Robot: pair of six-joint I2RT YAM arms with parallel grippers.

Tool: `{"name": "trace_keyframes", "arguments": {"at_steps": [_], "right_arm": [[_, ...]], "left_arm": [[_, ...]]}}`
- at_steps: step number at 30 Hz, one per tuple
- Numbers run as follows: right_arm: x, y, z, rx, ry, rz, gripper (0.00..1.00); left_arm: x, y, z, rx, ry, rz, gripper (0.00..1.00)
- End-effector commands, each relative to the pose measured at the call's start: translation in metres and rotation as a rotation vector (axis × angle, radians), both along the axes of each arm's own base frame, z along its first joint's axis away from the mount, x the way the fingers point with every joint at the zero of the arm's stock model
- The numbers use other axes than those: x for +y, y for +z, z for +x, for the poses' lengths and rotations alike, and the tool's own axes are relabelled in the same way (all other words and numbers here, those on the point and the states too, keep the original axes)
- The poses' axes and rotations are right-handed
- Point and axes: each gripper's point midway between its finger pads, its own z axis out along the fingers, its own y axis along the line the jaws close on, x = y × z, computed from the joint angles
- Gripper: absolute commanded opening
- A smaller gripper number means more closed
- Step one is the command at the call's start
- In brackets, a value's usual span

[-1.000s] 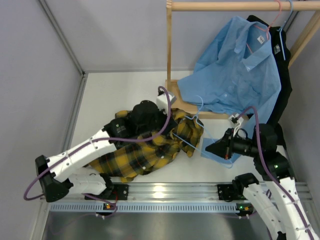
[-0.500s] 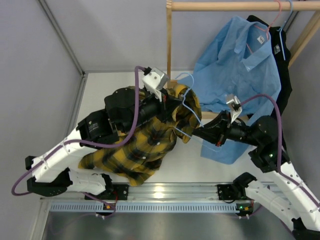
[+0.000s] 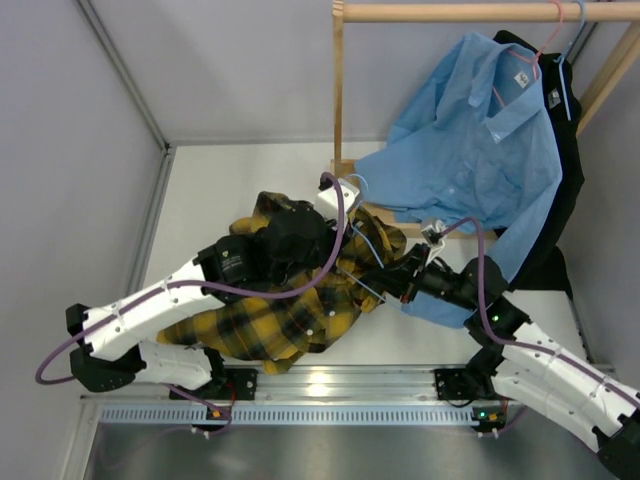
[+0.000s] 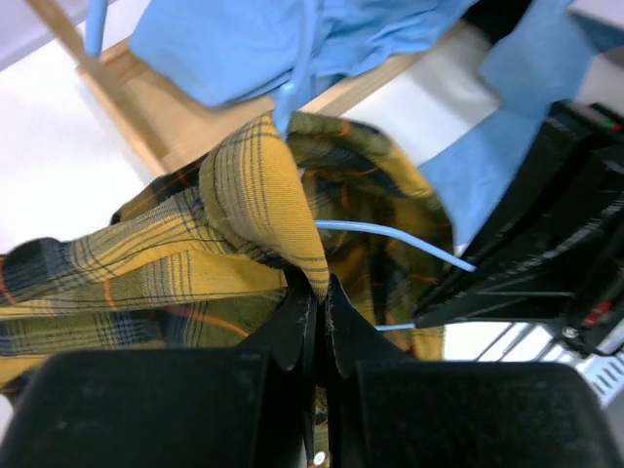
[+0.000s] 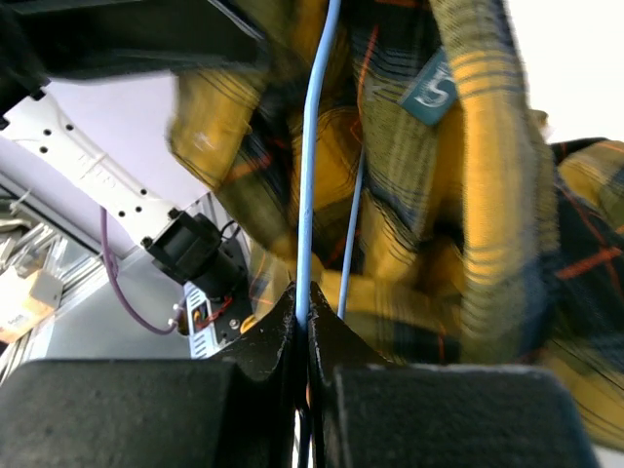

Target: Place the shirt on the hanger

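The yellow-and-black plaid shirt (image 3: 290,310) hangs bunched between my two arms above the white table. My left gripper (image 3: 345,215) is shut on a fold of the shirt (image 4: 263,195) near its top. The thin pale-blue hanger (image 3: 372,248) sits partly inside the shirt, its hook near the left wrist. My right gripper (image 3: 392,280) is shut on a bar of the hanger (image 5: 310,175), with plaid cloth (image 5: 487,195) draped around it. A second hanger wire (image 4: 390,236) shows in the left wrist view.
A wooden rack (image 3: 340,100) stands at the back right. A plain light-blue shirt (image 3: 470,150) on a pink-red hanger (image 3: 545,40) and a black garment (image 3: 572,150) hang from it, the blue shirt's hem close behind my grippers. Grey walls (image 3: 70,150) enclose the left side.
My left gripper rose with the shirt, then came back down and slightly right. My right gripper pushed left toward the shirt with the hanger, and the shirt now hangs a little higher than at first.
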Motion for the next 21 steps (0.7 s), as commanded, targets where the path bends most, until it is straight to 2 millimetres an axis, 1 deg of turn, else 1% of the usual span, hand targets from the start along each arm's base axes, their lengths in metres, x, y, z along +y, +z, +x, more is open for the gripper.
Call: {"name": "trace_keyframes", "arguments": {"at_steps": [1, 4, 8, 9, 10, 12, 13, 16, 17, 18, 19, 20, 21], "right_arm": [[0.012, 0.055, -0.009, -0.198, 0.057, 0.117, 0.0], [0.014, 0.055, -0.02, -0.222, 0.112, 0.119, 0.0], [0.013, 0.057, -0.027, -0.255, 0.124, 0.138, 0.0], [0.013, 0.055, -0.028, -0.258, 0.125, 0.137, 0.0], [0.013, 0.057, -0.029, -0.264, 0.126, 0.141, 0.0], [0.014, 0.056, -0.029, -0.266, 0.123, 0.141, 0.0], [0.015, 0.056, -0.03, -0.27, 0.124, 0.143, 0.0], [0.017, 0.056, -0.03, -0.275, 0.124, 0.142, 0.0], [0.019, 0.055, -0.028, -0.275, 0.119, 0.138, 0.0], [0.019, 0.056, -0.027, -0.277, 0.114, 0.14, 0.0], [0.019, 0.057, -0.025, -0.279, 0.106, 0.14, 0.0], [0.019, 0.058, -0.021, -0.279, 0.087, 0.141, 0.0], [0.019, 0.056, -0.02, -0.276, 0.078, 0.138, 0.0]], "left_arm": [[0.02, 0.016, 0.008, -0.034, 0.12, -0.083, 0.0], [0.04, 0.019, 0.014, -0.068, 0.205, -0.078, 0.0], [0.044, 0.021, 0.015, -0.089, 0.203, -0.064, 0.0], [0.047, 0.019, 0.016, -0.086, 0.22, -0.051, 0.0], [0.054, 0.024, 0.021, -0.1, 0.269, -0.048, 0.0], [0.058, 0.022, 0.025, -0.097, 0.312, -0.035, 0.0], [0.057, 0.025, 0.024, -0.096, 0.307, -0.042, 0.0], [0.037, 0.026, 0.014, -0.068, 0.188, -0.052, 0.0], [0.025, 0.026, 0.007, -0.049, 0.111, -0.053, 0.0], [0.017, 0.026, 0.001, -0.037, 0.059, -0.053, 0.0], [0.009, 0.024, -0.004, -0.024, 0.007, -0.051, 0.02], [-0.001, 0.026, -0.014, -0.007, -0.073, -0.06, 0.09], [-0.004, 0.028, -0.018, -0.003, -0.103, -0.065, 0.32]]}}
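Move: The left gripper holds the plaid shirt's collar fold; the hanger's neck sits roughly 3 cm ahead of it, 1 cm to its right and 2 cm above. The wooden rack base lies about 15 cm ahead, 15 cm right and 18 cm below, with the blue shirt some 22 cm ahead, 20 cm right, about level. From the right gripper, which grips one end of the hanger, the collar fold is some 7 cm ahead, 9 cm left and 4 cm higher. Bring the left gripper about 5 cm to the left and slightly forward with the collar fold pinched, turning it some 15 degrees counter-clockwise, then swing it roughly halfway back right and start parting the fingers. Keep the hanger end pinched in the right gripper, easing it about 2 cm left, back and up while it tips up slightly. ##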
